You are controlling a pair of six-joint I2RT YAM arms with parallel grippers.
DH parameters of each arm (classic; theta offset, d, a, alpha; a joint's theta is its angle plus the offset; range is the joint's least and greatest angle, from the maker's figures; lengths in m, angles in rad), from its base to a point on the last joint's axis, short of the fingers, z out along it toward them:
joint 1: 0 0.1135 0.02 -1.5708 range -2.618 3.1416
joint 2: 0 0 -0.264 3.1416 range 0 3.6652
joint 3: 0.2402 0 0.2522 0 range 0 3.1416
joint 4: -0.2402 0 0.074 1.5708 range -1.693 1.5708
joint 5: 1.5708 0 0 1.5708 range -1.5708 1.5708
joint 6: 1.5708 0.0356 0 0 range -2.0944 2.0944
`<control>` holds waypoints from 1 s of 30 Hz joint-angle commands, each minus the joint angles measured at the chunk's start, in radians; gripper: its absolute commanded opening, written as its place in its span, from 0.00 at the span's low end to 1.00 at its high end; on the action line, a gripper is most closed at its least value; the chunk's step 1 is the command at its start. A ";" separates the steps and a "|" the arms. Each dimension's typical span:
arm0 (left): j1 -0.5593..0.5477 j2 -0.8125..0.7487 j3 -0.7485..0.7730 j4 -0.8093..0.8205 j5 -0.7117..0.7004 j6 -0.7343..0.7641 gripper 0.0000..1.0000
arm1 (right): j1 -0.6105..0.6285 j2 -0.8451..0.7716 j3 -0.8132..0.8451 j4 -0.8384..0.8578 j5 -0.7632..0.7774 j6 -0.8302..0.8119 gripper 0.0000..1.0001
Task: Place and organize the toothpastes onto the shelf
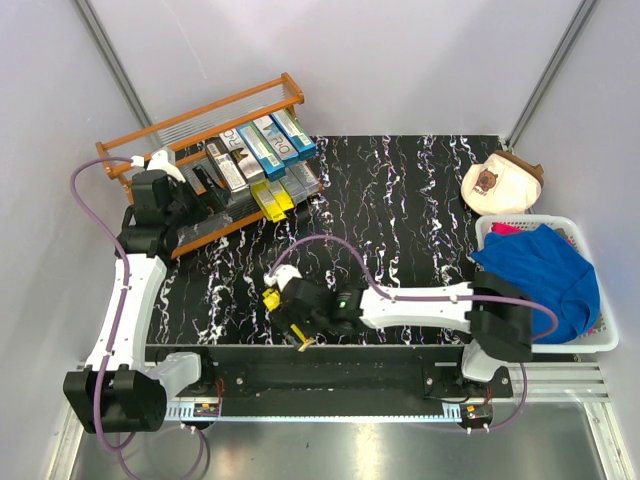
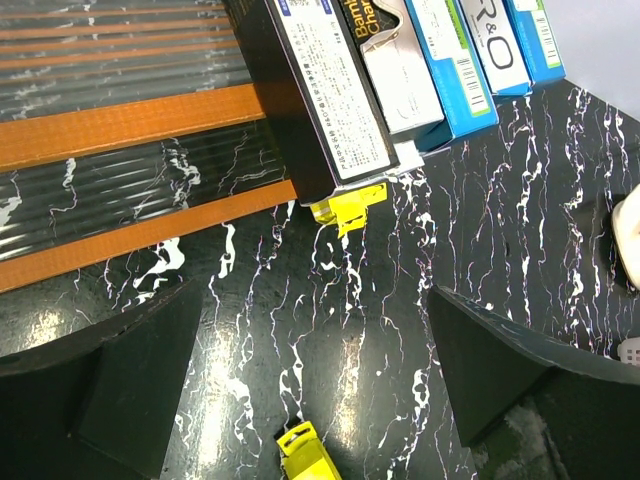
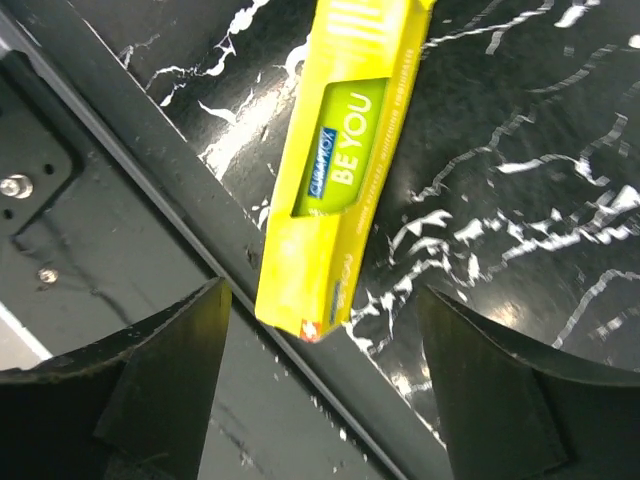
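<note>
The shelf stands at the far left, an orange-brown rack. On its upper tier lie a black carton, a silver one and blue ones; yellow cartons show on the lower tier. My left gripper hangs open above the empty left part of the shelf. A loose yellow toothpaste lies at the table's near edge, one end overhanging. My right gripper is open, and its fingers straddle that end without touching it.
A white basket holding a blue cloth sits at the right edge. A cream, round object lies behind it. A dark metal rail runs along the table's near edge, under the right gripper.
</note>
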 commanded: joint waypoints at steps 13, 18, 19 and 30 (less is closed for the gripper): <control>-0.001 -0.012 0.005 0.032 0.005 0.004 0.99 | 0.078 0.354 0.250 -0.213 0.072 -0.073 0.63; -0.001 -0.020 0.005 0.027 0.003 0.007 0.99 | 0.080 0.339 0.250 -0.223 0.113 -0.065 0.47; -0.001 -0.020 0.007 0.027 0.002 0.009 0.99 | 0.080 0.333 0.250 -0.223 0.118 -0.065 0.45; -0.001 -0.003 0.019 0.029 0.091 0.009 0.99 | 0.055 0.141 0.264 -0.186 0.251 -0.082 0.33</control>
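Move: The last yellow toothpaste lies about 4 cm ahead of the right hand and 4 cm to its left, some 7 cm below, its near end almost under the fingers. The shelf's two yellow boxes are about 31 cm ahead and 7 cm left, 2 cm lower than the hand; the two grey boxes are some 35 cm ahead, 1 cm left, equally low. From the left hand, the toothpaste is roughly 20 cm back, 17 cm right and 23 cm down. Right hand sinks about 7 cm to the yellow toothpaste's near end, pinches it, then rises about 2 cm. ##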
